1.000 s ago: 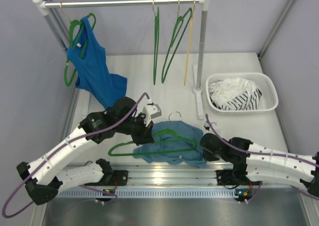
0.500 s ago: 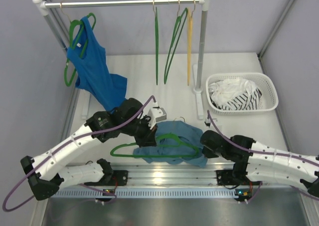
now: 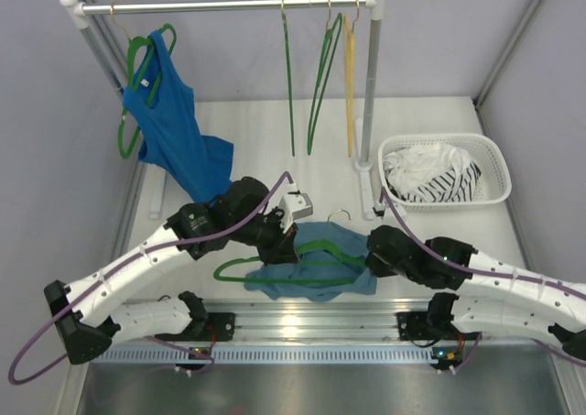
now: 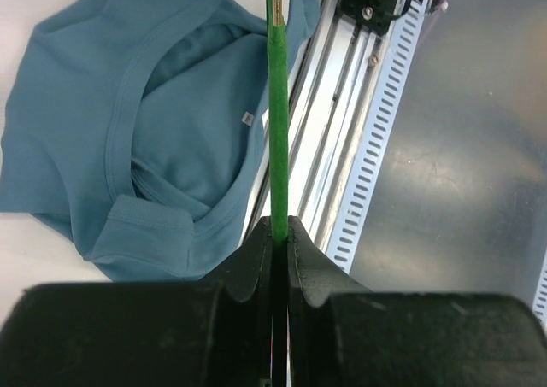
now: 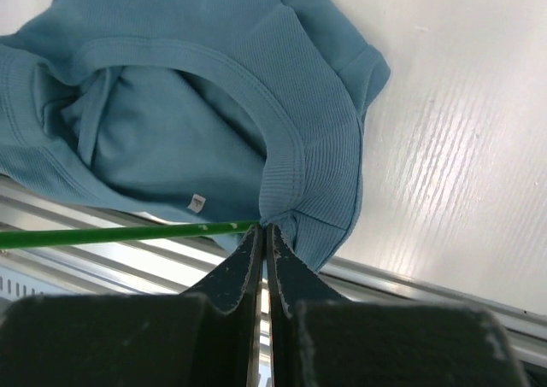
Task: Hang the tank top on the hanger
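The muted teal tank top (image 3: 322,261) lies bunched, mostly on the table near its front edge, between my two grippers. A green hanger (image 3: 240,267) lies across it, its metal hook (image 3: 341,215) at the back. My left gripper (image 3: 277,243) is shut on the hanger's bar (image 4: 279,148), with the tank top (image 4: 128,122) below it in the left wrist view. My right gripper (image 3: 374,250) is shut on the tank top's shoulder strap (image 5: 316,208); the hanger's end (image 5: 120,232) meets the strap at the jaws.
A brighter blue tank top (image 3: 169,126) hangs on a green hanger at the rail's left (image 3: 211,5). Green hangers (image 3: 320,76) and a yellow one (image 3: 349,85) hang at the right. A white basket (image 3: 490,163) of striped cloth stands at the right. A metal rail (image 3: 302,323) runs along the front.
My right gripper has lifted the tank top's strap, and my left has moved the hanger slightly to the right; the tank top has bunched tighter. The hangers on the rail have swung.
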`<state>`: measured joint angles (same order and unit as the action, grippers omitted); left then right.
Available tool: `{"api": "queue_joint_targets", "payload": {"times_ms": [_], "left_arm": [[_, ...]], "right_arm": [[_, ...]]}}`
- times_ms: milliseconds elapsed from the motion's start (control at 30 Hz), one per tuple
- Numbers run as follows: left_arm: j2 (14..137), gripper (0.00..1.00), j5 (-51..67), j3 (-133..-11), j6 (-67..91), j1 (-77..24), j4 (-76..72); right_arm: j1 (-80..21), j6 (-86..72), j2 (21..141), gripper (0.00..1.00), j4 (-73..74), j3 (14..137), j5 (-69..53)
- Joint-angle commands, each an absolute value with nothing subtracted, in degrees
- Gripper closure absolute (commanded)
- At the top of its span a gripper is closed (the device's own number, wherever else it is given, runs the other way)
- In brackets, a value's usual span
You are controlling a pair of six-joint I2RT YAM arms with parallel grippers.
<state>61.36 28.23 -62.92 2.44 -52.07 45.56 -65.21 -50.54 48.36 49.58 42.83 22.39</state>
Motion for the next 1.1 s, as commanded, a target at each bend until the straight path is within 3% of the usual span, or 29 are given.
{"api": "queue_joint_targets", "payload": {"times_ms": [0, 633, 1067], "left_arm": [[58.5, 1.0, 28.6, -60.1, 4.7, -52.3, 32.8], [53.1, 1.0, 30.8, -41.1, 17.8, -52.3, -1.1], [58.9, 1.0, 26.6, -33.0, 16.8, -52.7, -19.9]], "right_arm": [[-66.1, -48.9, 47.7, 1.0, 50.4, 46.7, 24.6], [-66.1, -44.6, 47.9, 0.99, 52.6, 55.5, 27.3], [-66.0, -43.7, 45.9, 0.97, 53.2, 59.1, 28.9]]}}
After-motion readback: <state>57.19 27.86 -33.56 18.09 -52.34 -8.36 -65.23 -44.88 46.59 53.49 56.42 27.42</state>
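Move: Some 20 cm to the right of the left hand, 2 cm farther out and roughly 9 cm lower, is the tank top's strap, still pinched by the right fingers; the tank top's body lies 17 cm below the left hand, 4 cm ahead and 7 cm right. Close beside the right hand, about 2 cm to its left, 1 cm ahead and 1 cm lower, is the hanger's right end. The white basket is about 28 cm ahead of the right hand, 19 cm right and 5 cm lower. Threading the hanger's right end under the held strap, the left hand keeps its grip near the hanger's neck and goes about 5 cm right, also forward and down, its fingers tipping some 25 degrees from a downward slant to nearly level. Meanwhile the right hand keeps the strap pinched and lifts it about 9 cm, tilting its fingers slightly upward. ##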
